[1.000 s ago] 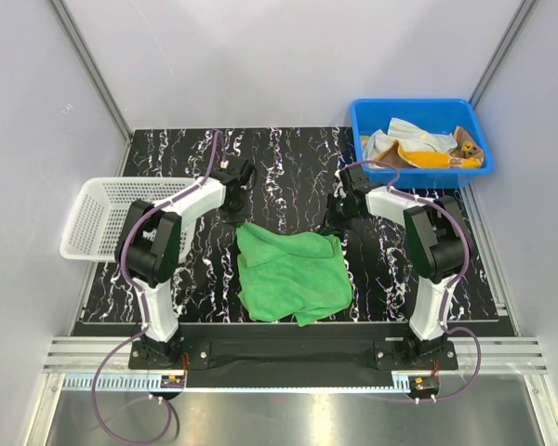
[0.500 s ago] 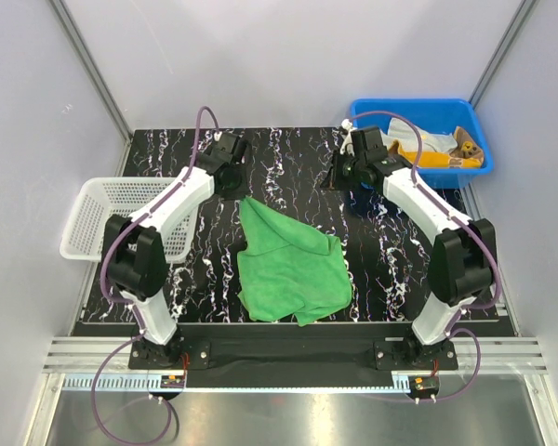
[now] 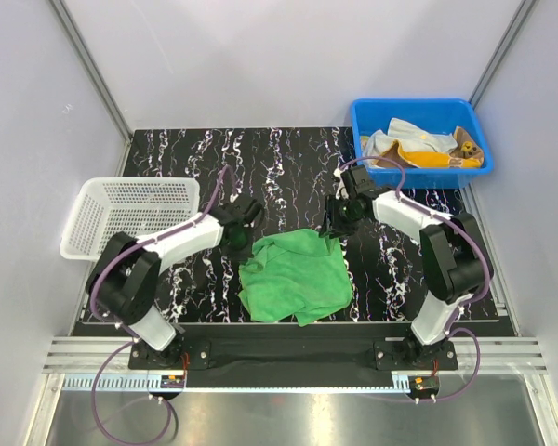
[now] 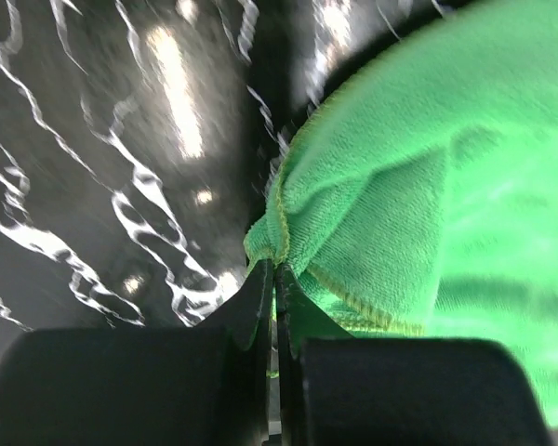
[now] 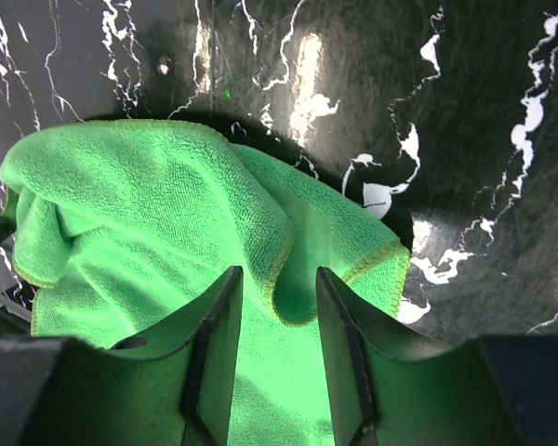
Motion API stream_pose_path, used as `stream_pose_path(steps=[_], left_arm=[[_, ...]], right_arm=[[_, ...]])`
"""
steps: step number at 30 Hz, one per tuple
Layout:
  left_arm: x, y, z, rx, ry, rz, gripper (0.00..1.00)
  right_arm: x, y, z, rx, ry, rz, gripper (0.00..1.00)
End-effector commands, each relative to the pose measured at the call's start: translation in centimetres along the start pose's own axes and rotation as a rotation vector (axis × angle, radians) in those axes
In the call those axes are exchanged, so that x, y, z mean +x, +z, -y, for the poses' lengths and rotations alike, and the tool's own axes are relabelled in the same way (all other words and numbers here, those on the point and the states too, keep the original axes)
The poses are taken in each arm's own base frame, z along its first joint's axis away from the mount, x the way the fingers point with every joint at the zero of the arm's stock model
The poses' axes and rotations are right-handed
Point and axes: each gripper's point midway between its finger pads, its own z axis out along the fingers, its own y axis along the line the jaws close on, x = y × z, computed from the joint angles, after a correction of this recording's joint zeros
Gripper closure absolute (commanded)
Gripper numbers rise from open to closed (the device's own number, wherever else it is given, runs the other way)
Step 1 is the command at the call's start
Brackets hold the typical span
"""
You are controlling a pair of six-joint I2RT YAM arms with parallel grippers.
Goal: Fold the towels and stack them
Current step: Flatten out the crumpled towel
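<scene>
A plain green towel point(image 3: 293, 279) lies bunched on the black marbled table, between the two arms. My left gripper point(image 3: 246, 229) is at its back left corner, shut on the hemmed edge of the green towel point(image 4: 428, 167); in the left wrist view the left gripper point(image 4: 276, 271) pinches that edge at its tips. My right gripper point(image 3: 336, 223) stands open over the back right corner, where a raised fold of the green towel point(image 5: 149, 204) sits between the spread jaws of the right gripper point(image 5: 279, 283). More towels point(image 3: 418, 144) lie in the blue bin.
The blue bin point(image 3: 418, 175) stands at the back right, just behind the right arm. A white mesh basket point(image 3: 121, 218) sits at the left edge of the table, beside the left arm.
Both arms swung back and up, the left one lifting its towel corner, then came down and forward again. The towel now lies more bunched. The right gripper has opened.
</scene>
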Motion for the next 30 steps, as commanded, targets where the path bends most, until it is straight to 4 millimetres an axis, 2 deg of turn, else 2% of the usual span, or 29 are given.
stream_pose_path(steps=[1, 9, 12, 14, 15, 16, 17, 20, 21, 22, 23, 24, 26, 27, 28, 29, 30], left_arm=[[-1.6, -1.5, 1.0, 0.077, -0.056, 0.114, 1.0], [-1.9, -1.4, 1.2, 0.077, -0.052, 0.121, 1.0], [-2.2, -1.4, 1.2, 0.072, -0.051, 0.124, 1.0], [-2.8, -1.6, 1.3, 0.066, -0.053, 0.135, 1.0], [-3.0, -1.6, 1.3, 0.063, -0.054, 0.135, 1.0], [-3.3, -1.8, 1.1, 0.046, -0.054, 0.139, 1.0], [-4.6, -2.4, 1.6, 0.049, -0.055, 0.167, 1.0], [-7.3, -3.2, 0.7, -0.019, -0.057, 0.2, 1.0], [-10.4, -5.0, 1.0, -0.012, -0.072, 0.263, 1.0], [-11.4, -5.7, 0.4, -0.038, -0.073, 0.279, 1.0], [-12.6, -6.0, 0.0, -0.058, -0.079, 0.289, 1.0], [-16.1, -8.8, -0.2, -0.05, -0.1, 0.375, 1.0], [-19.2, -11.7, -1.8, -0.099, -0.122, 0.444, 1.0], [-22.7, -15.1, -2.3, -0.089, -0.141, 0.537, 1.0], [-24.2, -16.6, -3.1, -0.102, -0.132, 0.564, 1.0], [-25.5, -19.2, -2.7, -0.074, -0.143, 0.626, 1.0], [-26.5, -20.5, -2.6, -0.067, -0.111, 0.657, 1.0]], right_arm=[[-2.3, 0.1, -1.6, -0.067, -0.056, 0.072, 0.55], [-2.7, 3.3, -1.9, -0.106, -0.036, 0.013, 0.55], [-3.5, 3.0, -2.0, -0.089, -0.032, 0.043, 0.57], [-4.5, 2.6, -1.9, -0.069, -0.041, 0.076, 0.63], [-5.3, 2.2, -1.5, -0.03, -0.049, 0.106, 0.71], [-6.6, 1.5, -1.6, -0.009, -0.064, 0.137, 0.73], [-7.8, 1.0, -1.3, 0.03, -0.071, 0.174, 0.76], [-11.8, -1.8, -2.6, 0.051, -0.123, 0.288, 0.92], [-12.8, -2.9, -3.3, 0.042, -0.145, 0.322, 0.94], [-14.7, -4.5, -4.4, 0.03, -0.189, 0.381, 0.95], [-15.9, -5.6, -4.5, 0.054, -0.198, 0.425, 0.95], [-17.1, -7.4, -4.9, 0.072, -0.204, 0.482, 0.95], [-19.8, -11.0, -5.8, 0.111, -0.231, 0.585, 0.92], [-20.9, -12.4, -5.9, 0.137, -0.249, 0.625, 0.92], [-23.2, -16.1, -7.8, 0.122, -0.295, 0.717, 0.95], [-23.2, -16.4, -8.0, 0.116, -0.316, 0.72, 0.96], [-24.4, -18.8, -9.4, 0.095, -0.342, 0.776, 0.98]])
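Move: The far right corner region of the green towel, folded over itself, lies just past my open right fingers: about 2 cm ahead, 2 cm left and 3 cm below. The blue bin's middle stands some 19 cm ahead and 22 cm right of that hand. My left hand already holds the towel's far left corner, with the far table edge about 30 cm straight ahead, the white basket roughly 25 cm left and 9 cm ahead, and the right corner 14 cm right, 8 cm ahead. I dip my right hand about 3 cm, easing forward and left, and shut its fingers on the towel's right corner while my left keeps its pinch almost in place. Then both hands sweep forward and up together, the left nearly 20 cm each way, the right slightly less, wrists tipping some 30 degrees so the fingers swing forward, pulling the far edge out towards the far table edge. ##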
